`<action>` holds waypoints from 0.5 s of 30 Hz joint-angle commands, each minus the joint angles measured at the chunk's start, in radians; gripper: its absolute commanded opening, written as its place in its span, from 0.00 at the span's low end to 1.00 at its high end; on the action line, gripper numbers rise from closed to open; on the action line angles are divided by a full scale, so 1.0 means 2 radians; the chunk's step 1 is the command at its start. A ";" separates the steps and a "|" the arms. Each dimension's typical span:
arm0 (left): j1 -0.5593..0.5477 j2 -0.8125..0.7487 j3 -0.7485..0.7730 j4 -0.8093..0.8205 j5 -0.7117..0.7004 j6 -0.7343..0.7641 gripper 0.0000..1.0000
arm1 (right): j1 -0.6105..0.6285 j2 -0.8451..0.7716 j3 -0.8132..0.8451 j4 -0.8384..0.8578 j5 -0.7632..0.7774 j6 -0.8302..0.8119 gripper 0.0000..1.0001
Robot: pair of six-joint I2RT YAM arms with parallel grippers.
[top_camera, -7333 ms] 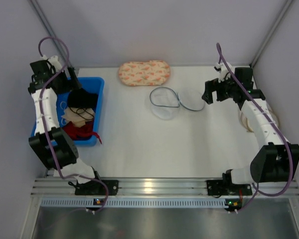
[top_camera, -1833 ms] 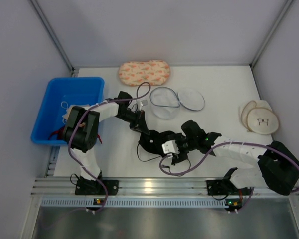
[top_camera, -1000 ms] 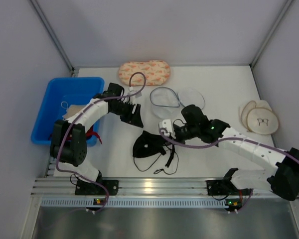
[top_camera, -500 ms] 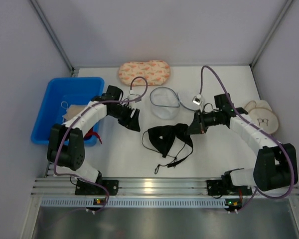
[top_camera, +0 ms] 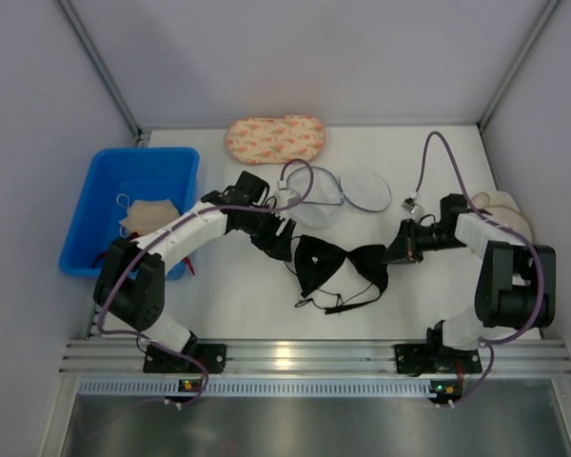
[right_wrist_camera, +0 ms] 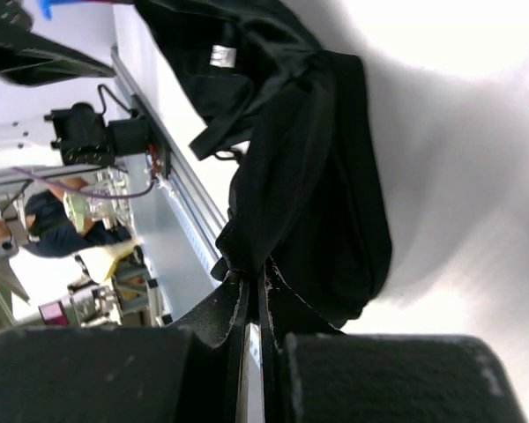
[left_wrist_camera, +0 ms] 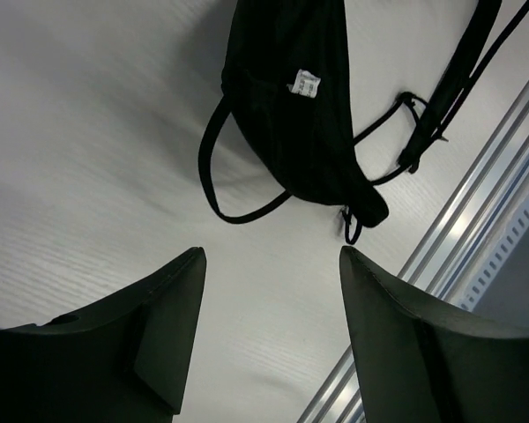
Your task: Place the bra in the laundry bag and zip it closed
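The black bra (top_camera: 335, 263) lies spread on the white table, its thin straps trailing toward the near edge. My right gripper (top_camera: 397, 250) is shut on the bra's right end; in the right wrist view the fabric (right_wrist_camera: 310, 176) bunches into the closed gripper (right_wrist_camera: 256, 280). My left gripper (top_camera: 284, 242) is open just left of the bra, with nothing between its fingers (left_wrist_camera: 163, 328). In the left wrist view the bra (left_wrist_camera: 291, 115) lies ahead of the gripper (left_wrist_camera: 270, 264). The round mesh laundry bag (top_camera: 316, 198) lies open behind the bra, its lid (top_camera: 364, 188) flipped to the right.
A peach patterned pouch (top_camera: 275, 139) lies at the back. The blue bin (top_camera: 174, 162) with cloths stands at the left. A beige bra (top_camera: 506, 202) shows at the right edge behind my right arm. The metal rail (top_camera: 285, 356) runs along the near edge.
My right gripper has drawn the bra further to the right and spread it out. My left gripper has moved right and nearer, up to the bra's left end.
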 commanded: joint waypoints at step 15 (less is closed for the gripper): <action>-0.020 0.097 0.037 0.119 -0.053 -0.139 0.00 | -0.016 0.069 0.067 0.035 0.216 0.068 0.00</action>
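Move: The left hand, open, has the outer edge of the bra's left cup about 4 cm to its right, 3 cm ahead and 5 cm below; the bra's middle is roughly 12 cm right, level fore-and-aft and 7 cm down. The laundry bag lies some 19 cm ahead and 12 cm right, 9 cm below. The right hand already pinches the bra's other end, its middle about 11 cm left, 3 cm ahead and 6 cm down. The left fingers shut on the outer edge of the bra's left cup after the hand swings right and forward, then drops about 5 cm onto it, turning some 10 degrees counter-clockwise. The right hand keeps its pinch on the other end, sinks about 5 cm and draws some 3 cm right, away from the left hand, its fingertips tilting about 15 degrees further down. ##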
